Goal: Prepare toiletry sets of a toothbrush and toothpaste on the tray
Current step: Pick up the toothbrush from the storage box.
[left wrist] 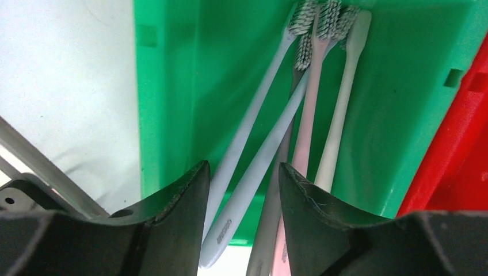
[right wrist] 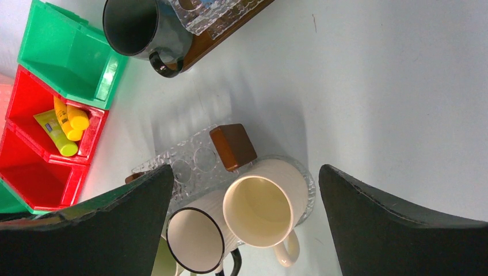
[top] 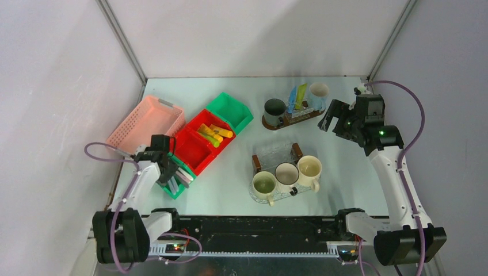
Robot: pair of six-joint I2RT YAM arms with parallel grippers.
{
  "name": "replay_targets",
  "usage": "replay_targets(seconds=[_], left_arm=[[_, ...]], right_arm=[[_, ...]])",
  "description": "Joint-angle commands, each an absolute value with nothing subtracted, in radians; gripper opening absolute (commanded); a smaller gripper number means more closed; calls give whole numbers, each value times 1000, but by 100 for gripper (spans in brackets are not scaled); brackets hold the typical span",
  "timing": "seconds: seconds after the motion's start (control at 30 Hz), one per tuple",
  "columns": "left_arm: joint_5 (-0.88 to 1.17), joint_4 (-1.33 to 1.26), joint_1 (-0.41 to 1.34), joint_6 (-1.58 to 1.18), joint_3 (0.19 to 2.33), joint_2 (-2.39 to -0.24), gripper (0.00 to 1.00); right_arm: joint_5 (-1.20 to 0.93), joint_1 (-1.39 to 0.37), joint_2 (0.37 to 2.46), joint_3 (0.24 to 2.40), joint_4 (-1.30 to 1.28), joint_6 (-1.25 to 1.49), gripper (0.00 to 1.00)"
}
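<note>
Several slim pale toothbrushes (left wrist: pixel 253 115) lie in a green bin (left wrist: pixel 172 86) at the near left. My left gripper (left wrist: pixel 243 165) is down in that bin, its jaws part open around two pale blue handles, with a gap still showing. Toothpaste tubes (top: pixel 213 135) in yellow and orange lie in the red bin (top: pixel 198 146). The near tray (top: pixel 276 152) holds three mugs: greenish (top: pixel 265 185), white (top: pixel 286 173) and cream (top: pixel 309 167). My right gripper (top: pixel 339 123) hangs wide open and empty above the table; its wrist view looks down on the cream mug (right wrist: pixel 265 210).
A back tray (top: pixel 290 119) carries a dark mug (top: pixel 275 108), a pale blue mug (top: pixel 318 92) and a clear holder with two tubes. A pink basket (top: pixel 147 123) stands far left, and another green bin (top: pixel 230 112) sits behind the red one.
</note>
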State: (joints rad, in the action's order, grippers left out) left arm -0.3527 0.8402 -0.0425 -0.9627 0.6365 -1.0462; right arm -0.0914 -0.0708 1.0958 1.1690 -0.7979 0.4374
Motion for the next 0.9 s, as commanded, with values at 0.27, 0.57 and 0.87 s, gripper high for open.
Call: replay_targets(seconds=[0.27,0.57,0.87], left_arm=[[-290,649,-55,-976,696,-1250,42],[-336,795,-55,-987,774,-1238,36],[-327,811,-55,-991,704,-1154,20]], right_arm=[[-75,-72,1088,1174,-784,435,99],[-75,-70,1087,1174,-780,434,99],[-105,-68,1107,1174,-765,444,100]])
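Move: The blue-grey toothbrush has its middle about 2 cm ahead of the half-open left gripper, 2 cm to its left and 2 cm below, its handle passing between the fingertips. The white toothbrush lies some 5 cm ahead, level sideways; the empty red compartment is about 9 cm ahead and 9 cm to the right; the pink basket about 18 cm ahead and 7 cm left. From the right gripper the blue-grey toothbrush lies roughly 55 cm left, 14 cm back and 20 cm lower. Bring the left gripper forward and down into the green box, sinking about 2.5 cm among the toothbrush handles, then keep going forward, about 4 cm in all, while rising again and sweeping the two bluish handles along with the rear finger. Finish by easing back a centimetre, with the fingers closing steadily from half open to about a fifth around those handles. ##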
